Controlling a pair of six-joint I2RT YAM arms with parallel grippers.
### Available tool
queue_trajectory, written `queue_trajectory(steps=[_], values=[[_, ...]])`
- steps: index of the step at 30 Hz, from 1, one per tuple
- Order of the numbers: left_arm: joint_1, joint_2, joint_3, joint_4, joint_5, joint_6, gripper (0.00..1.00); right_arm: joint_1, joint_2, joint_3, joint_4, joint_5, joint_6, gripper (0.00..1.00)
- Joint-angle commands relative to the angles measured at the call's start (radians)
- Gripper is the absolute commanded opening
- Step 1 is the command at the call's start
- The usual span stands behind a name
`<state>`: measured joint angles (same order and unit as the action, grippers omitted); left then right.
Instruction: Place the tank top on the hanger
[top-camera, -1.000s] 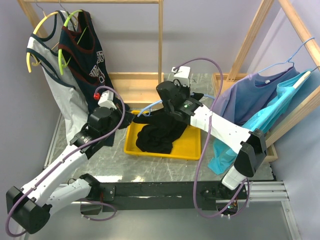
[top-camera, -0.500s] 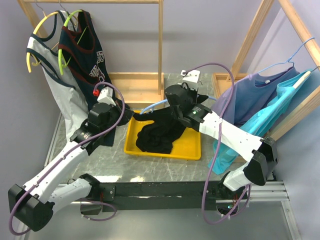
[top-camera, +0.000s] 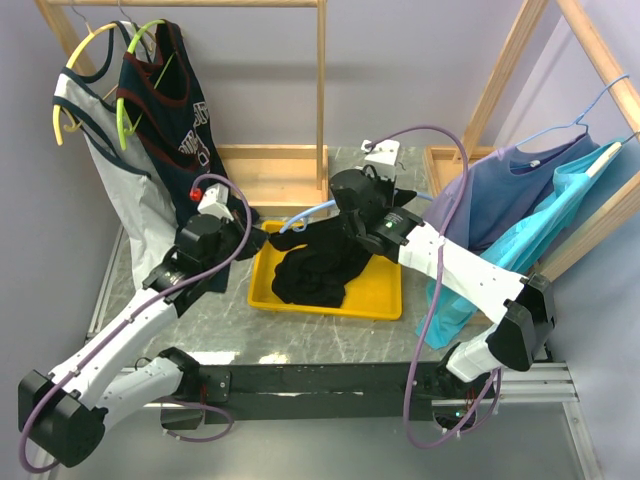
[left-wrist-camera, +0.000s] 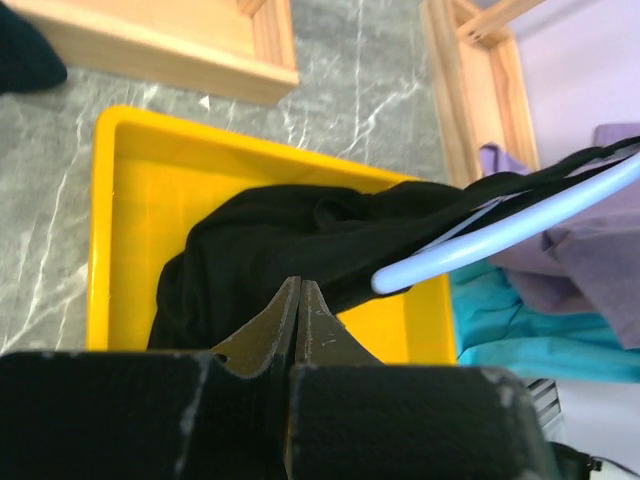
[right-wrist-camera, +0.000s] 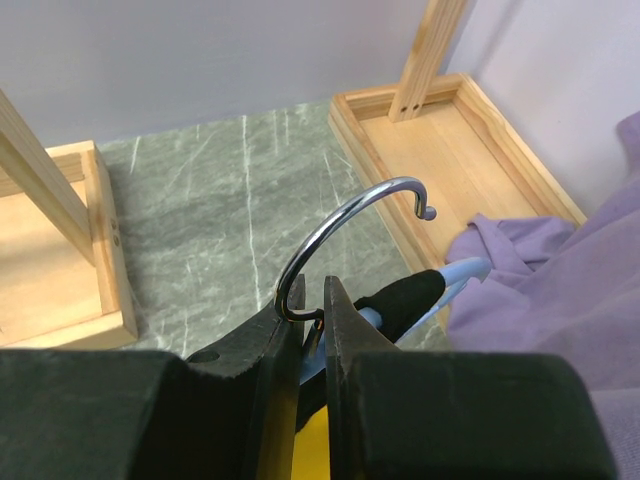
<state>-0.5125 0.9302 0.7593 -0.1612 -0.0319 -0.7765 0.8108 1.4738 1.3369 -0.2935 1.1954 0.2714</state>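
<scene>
The black tank top (top-camera: 315, 270) hangs from the light-blue hanger (top-camera: 305, 212) and bunches down into the yellow tray (top-camera: 378, 296). One strap (right-wrist-camera: 410, 295) is over a hanger arm (right-wrist-camera: 465, 270). My right gripper (right-wrist-camera: 312, 297) is shut on the hanger at the base of its metal hook (right-wrist-camera: 340, 225), above the tray's back edge. My left gripper (left-wrist-camera: 297, 285) is shut at the tray's left side, its tips against the tank top (left-wrist-camera: 290, 230). It pinches the edge of the cloth. The hanger's free arm end (left-wrist-camera: 480, 250) pokes out just to its right.
On the left wooden rack (top-camera: 321, 90) a navy top (top-camera: 165, 100) and a white-grey top (top-camera: 120, 190) hang on yellow-green hangers. On the right rack (top-camera: 590, 45), purple (top-camera: 500, 185) and teal (top-camera: 520, 240) garments hang close to my right arm. Wooden rack bases sit behind the tray.
My right arm has moved slightly to the right, still holding the hanger. My left gripper has shifted slightly and stays shut.
</scene>
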Motion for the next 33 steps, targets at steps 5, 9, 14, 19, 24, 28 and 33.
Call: queue_trajectory(steps=[5,9,14,19,24,28,33], values=[[0.008,-0.034,-0.043,0.065,0.023,-0.02,0.01,-0.013,0.006,0.073,-0.01,0.036,0.02,0.0],[0.008,-0.037,-0.032,0.054,0.017,-0.014,0.01,-0.01,0.011,0.065,-0.016,0.032,0.026,0.0],[0.008,-0.059,0.008,0.029,0.004,0.0,0.01,-0.012,0.023,0.064,-0.022,0.033,0.025,0.0],[0.008,-0.07,0.044,0.009,-0.005,0.013,0.01,-0.012,0.023,0.059,-0.01,0.032,0.02,0.0],[0.008,-0.048,0.106,0.003,0.023,0.022,0.01,-0.01,0.043,0.09,-0.004,0.044,-0.009,0.0],[0.008,-0.031,0.156,-0.001,0.075,0.04,0.01,-0.01,0.065,0.143,0.027,0.059,-0.07,0.0],[0.008,0.015,0.26,-0.024,0.125,0.043,0.01,0.004,0.146,0.301,0.033,0.102,-0.155,0.0]])
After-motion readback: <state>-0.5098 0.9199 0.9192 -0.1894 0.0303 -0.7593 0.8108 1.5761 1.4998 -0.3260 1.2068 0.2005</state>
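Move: The left hand still pinches the black tank top's free strap, with the bare left end of the blue hanger about 4 cm to its right, 1 cm ahead and 2 cm higher. The crumpled tank top body in the yellow tray lies some 11 cm to the right, 7 cm back and 18 cm below; the wooden rack base is about 13 cm ahead, 20 cm down. From the right hand, holding the hanger, that strap is roughly 25 cm left, 8 cm back and 7 cm lower. With its fingers staying shut on the strap, the left hand first dips about 1 cm, then lifts it nearly straight up by some 8 cm at a quickening pace, beside the hanger's left end, edging slightly right at the last while its fingertips tilt a little upward. The right hand keeps its grip just below the hook and holds the hanger nearly still, sinking slightly, then lifts it while pushing it left and forward a little, so that the bare end is brought towards the strap. ##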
